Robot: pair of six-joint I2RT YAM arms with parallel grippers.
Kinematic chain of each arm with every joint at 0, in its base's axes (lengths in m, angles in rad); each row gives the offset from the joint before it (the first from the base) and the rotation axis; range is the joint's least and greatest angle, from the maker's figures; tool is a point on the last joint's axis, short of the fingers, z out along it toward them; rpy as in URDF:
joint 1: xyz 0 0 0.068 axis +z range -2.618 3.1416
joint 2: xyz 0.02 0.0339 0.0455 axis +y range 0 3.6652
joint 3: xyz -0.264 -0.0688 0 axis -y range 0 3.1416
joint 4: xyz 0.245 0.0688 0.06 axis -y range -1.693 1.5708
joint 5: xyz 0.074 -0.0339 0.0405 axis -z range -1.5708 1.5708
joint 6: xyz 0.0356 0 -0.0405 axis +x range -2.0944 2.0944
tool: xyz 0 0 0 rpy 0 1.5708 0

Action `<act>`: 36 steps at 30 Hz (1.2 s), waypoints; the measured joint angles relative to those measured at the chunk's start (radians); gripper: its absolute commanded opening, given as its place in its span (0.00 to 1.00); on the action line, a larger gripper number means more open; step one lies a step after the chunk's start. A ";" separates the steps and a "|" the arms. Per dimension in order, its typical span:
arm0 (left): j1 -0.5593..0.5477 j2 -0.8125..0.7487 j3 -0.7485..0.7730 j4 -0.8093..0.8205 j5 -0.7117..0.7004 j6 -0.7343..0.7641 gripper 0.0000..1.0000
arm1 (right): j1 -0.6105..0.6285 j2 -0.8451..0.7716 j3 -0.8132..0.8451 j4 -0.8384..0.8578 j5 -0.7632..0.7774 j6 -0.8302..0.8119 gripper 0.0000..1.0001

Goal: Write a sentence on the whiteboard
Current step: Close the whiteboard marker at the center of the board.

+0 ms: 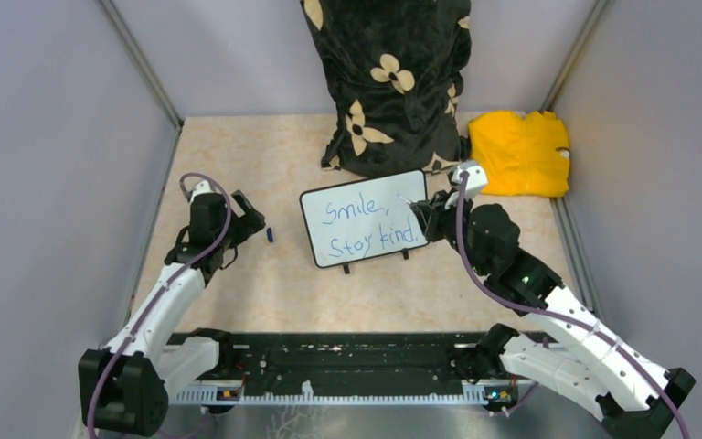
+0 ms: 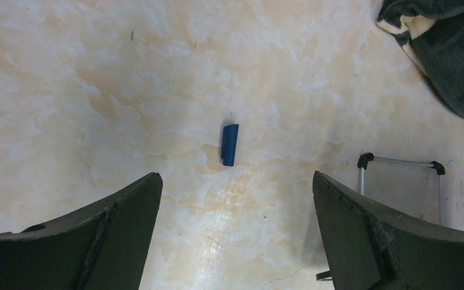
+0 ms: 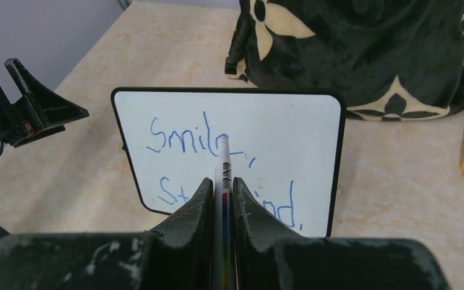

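Note:
The whiteboard (image 1: 362, 218) stands mid-table with a thin dark frame and two black feet on its near edge. The sentence (image 1: 370, 226) stands on it in blue, two lines: "Smile, stay kind." My right gripper (image 1: 425, 216) sits at the board's right edge, shut on a white marker (image 3: 223, 163) whose tip points over the board (image 3: 278, 121) and covers part of the writing (image 3: 175, 139). My left gripper (image 1: 245, 222) hovers left of the board, open and holding nothing. A small blue marker cap (image 2: 229, 144) lies on the table ahead of its fingers (image 2: 362, 229).
A black cushion with cream flowers (image 1: 391, 82) leans at the back wall just behind the board. A folded yellow cloth (image 1: 519, 152) lies at the back right. Grey walls close in on both sides. The blue cap (image 1: 271, 234) lies between left gripper and board.

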 measured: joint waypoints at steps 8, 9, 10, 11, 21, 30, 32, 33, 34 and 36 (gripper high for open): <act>0.000 0.085 0.043 -0.017 0.050 0.075 0.99 | 0.000 -0.014 0.000 0.074 0.033 -0.072 0.00; 0.000 0.097 0.051 -0.026 0.051 0.088 0.99 | 0.001 -0.014 0.000 0.088 0.038 -0.079 0.00; 0.000 0.113 0.063 -0.039 0.051 0.106 0.99 | 0.002 -0.014 0.000 0.101 0.042 -0.080 0.00; 0.000 0.127 0.073 -0.050 0.050 0.119 0.99 | 0.003 -0.016 0.000 0.113 0.044 -0.079 0.00; 0.000 0.314 0.157 -0.179 0.019 0.184 0.87 | 0.006 -0.019 -0.001 0.122 0.028 0.030 0.00; -0.007 0.495 0.268 -0.242 0.066 0.192 0.72 | 0.007 -0.095 -0.016 0.055 0.022 0.037 0.00; -0.018 0.534 0.302 -0.251 0.066 0.195 0.70 | 0.007 -0.111 -0.029 0.048 0.022 0.037 0.00; -0.023 0.556 0.321 -0.254 0.064 0.197 0.69 | 0.007 -0.118 -0.035 0.046 0.022 0.037 0.00; -0.025 0.578 0.341 -0.257 0.061 0.200 0.68 | 0.007 -0.124 -0.042 0.043 0.022 0.037 0.00; -0.029 0.614 0.369 -0.260 0.055 0.204 0.66 | 0.007 -0.135 -0.050 0.034 0.023 0.037 0.00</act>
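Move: From the left gripper, the blue marker cap lies on the table about 5 cm ahead, some 3 cm to the right and 12 cm below. The whiteboard's middle stands roughly 28 cm right of this gripper, 6 cm ahead and 6 cm below it; the marker in the right gripper is about 39 cm to the right, 3 cm back and 16 cm above. From the right gripper the cap lies some 37 cm left, 9 cm ahead and 28 cm below. Bring the open left gripper down about 8 cm towards the blue cap, tipping its fingers some 30 degrees steeper, then ease forward at the end. Narrow the opening to about two thirds on the way down, without gripping yet. Keep the marker pinched in the right gripper, lifting it nearly 4 cm before letting it drift slightly back and right and partly down. ##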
